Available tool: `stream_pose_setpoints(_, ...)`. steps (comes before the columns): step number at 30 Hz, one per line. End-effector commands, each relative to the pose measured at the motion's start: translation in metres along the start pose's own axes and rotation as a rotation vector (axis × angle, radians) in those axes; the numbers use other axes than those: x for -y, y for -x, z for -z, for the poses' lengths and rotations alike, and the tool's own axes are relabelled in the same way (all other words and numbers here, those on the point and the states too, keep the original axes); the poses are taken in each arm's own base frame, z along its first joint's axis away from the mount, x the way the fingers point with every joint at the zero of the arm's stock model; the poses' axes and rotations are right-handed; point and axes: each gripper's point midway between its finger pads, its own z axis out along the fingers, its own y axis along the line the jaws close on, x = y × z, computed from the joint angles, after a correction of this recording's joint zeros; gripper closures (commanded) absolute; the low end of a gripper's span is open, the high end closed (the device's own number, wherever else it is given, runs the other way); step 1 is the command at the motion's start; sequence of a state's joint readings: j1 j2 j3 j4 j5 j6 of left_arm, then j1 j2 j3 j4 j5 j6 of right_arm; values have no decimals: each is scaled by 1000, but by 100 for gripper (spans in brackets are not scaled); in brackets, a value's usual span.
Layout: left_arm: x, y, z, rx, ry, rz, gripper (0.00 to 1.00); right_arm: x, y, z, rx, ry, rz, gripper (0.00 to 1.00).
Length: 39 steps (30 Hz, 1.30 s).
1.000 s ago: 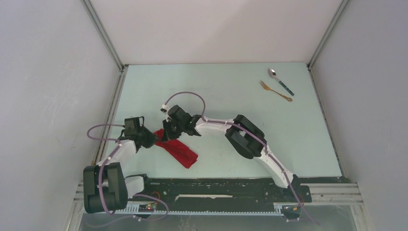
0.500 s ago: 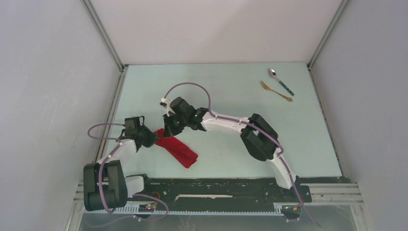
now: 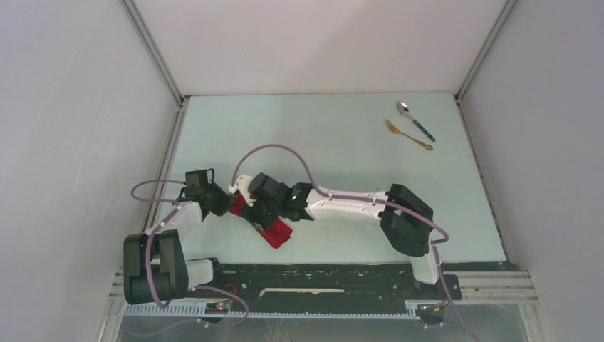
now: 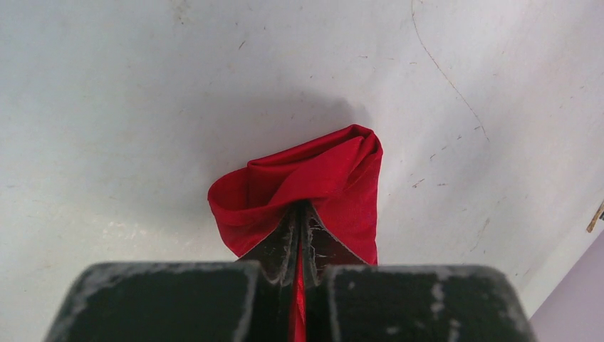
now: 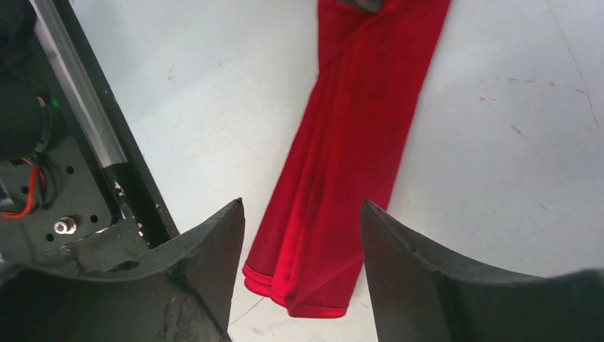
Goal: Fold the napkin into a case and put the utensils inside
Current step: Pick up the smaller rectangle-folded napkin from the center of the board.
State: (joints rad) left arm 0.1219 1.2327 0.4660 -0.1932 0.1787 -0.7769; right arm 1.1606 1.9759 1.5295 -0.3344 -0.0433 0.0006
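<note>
The red napkin [image 3: 276, 232] lies as a narrow folded strip near the table's front left, running diagonally. My left gripper [image 3: 222, 205] is shut on its far-left end; in the left wrist view the cloth [image 4: 335, 178] bunches up just beyond the pinching jaws [image 4: 300, 214]. My right gripper [image 3: 256, 211] hovers over the strip's middle, open. From the right wrist, the strip [image 5: 356, 142] passes between the two spread fingers [image 5: 303, 206] without touching them, its layered end near the tips. The spoon [image 3: 417, 121] and gold fork [image 3: 408, 135] lie at the far right, away from both grippers.
The black base rail [image 3: 320, 274] runs along the near edge, close to the napkin's near end, and shows at the left of the right wrist view [image 5: 85, 121]. Metal frame posts and grey walls [image 3: 171, 149] border the table on both sides.
My right gripper has moved left and nearer, up over the napkin's middle, and opened. The left gripper has stayed put on the cloth's end.
</note>
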Motion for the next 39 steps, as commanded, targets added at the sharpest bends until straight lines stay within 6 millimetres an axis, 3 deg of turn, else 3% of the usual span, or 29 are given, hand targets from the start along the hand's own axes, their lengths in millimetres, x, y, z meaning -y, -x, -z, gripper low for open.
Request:
stream_pose_setpoints(1,-14,-2,-3,-6,70,-16,97,4,0,-15,-26,-150,144,31)
stream_pose_setpoints(8,-13,-2,-3,-8,67,-19,97,-4,-3,-32,5,-268,188,29)
stream_pose_setpoints(17,-13,-2,-2,-8,64,-18,97,-4,-25,-51,-41,-405,242,31)
stream_pose_setpoints(25,-13,-2,-2,-6,63,-18,97,-13,-36,-61,-56,-407,197,32)
stream_pose_setpoints(28,-11,-1,-2,-5,61,-19,97,-4,-42,-66,-81,-464,186,32)
stream_pose_setpoints(34,-9,1,0,0,56,-21,97,16,-52,-71,-67,-598,186,45)
stream_pose_setpoints(39,-8,1,1,1,51,-20,97,16,-50,-69,-28,-615,178,72)
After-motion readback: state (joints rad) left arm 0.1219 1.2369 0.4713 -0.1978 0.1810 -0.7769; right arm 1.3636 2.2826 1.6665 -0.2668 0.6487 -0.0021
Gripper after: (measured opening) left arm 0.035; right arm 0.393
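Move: The folded napkin lies below the right hand, its middle about 4 cm to the left, 1 cm ahead and some 8 cm down; its free near end is roughly 2 cm to the right, 5 cm back and also 8 cm down. The left gripper, pinching the other end, sits around 12 cm left and 7 cm ahead, 8 cm lower. From the left hand the napkin's middle is about 8 cm right, 6 cm back and 1 cm down. Right fingertips come down astride the napkin's folded layers and begin closing on them, going from wide open to a bit over half that gap. The right hand sinks about 7 cm, easing back at first and then slightly forward and left, while its fingers swing some 30 degrees from pointing left to forward-left. The left hand stays still, keeping its pinch on the far-left end. ##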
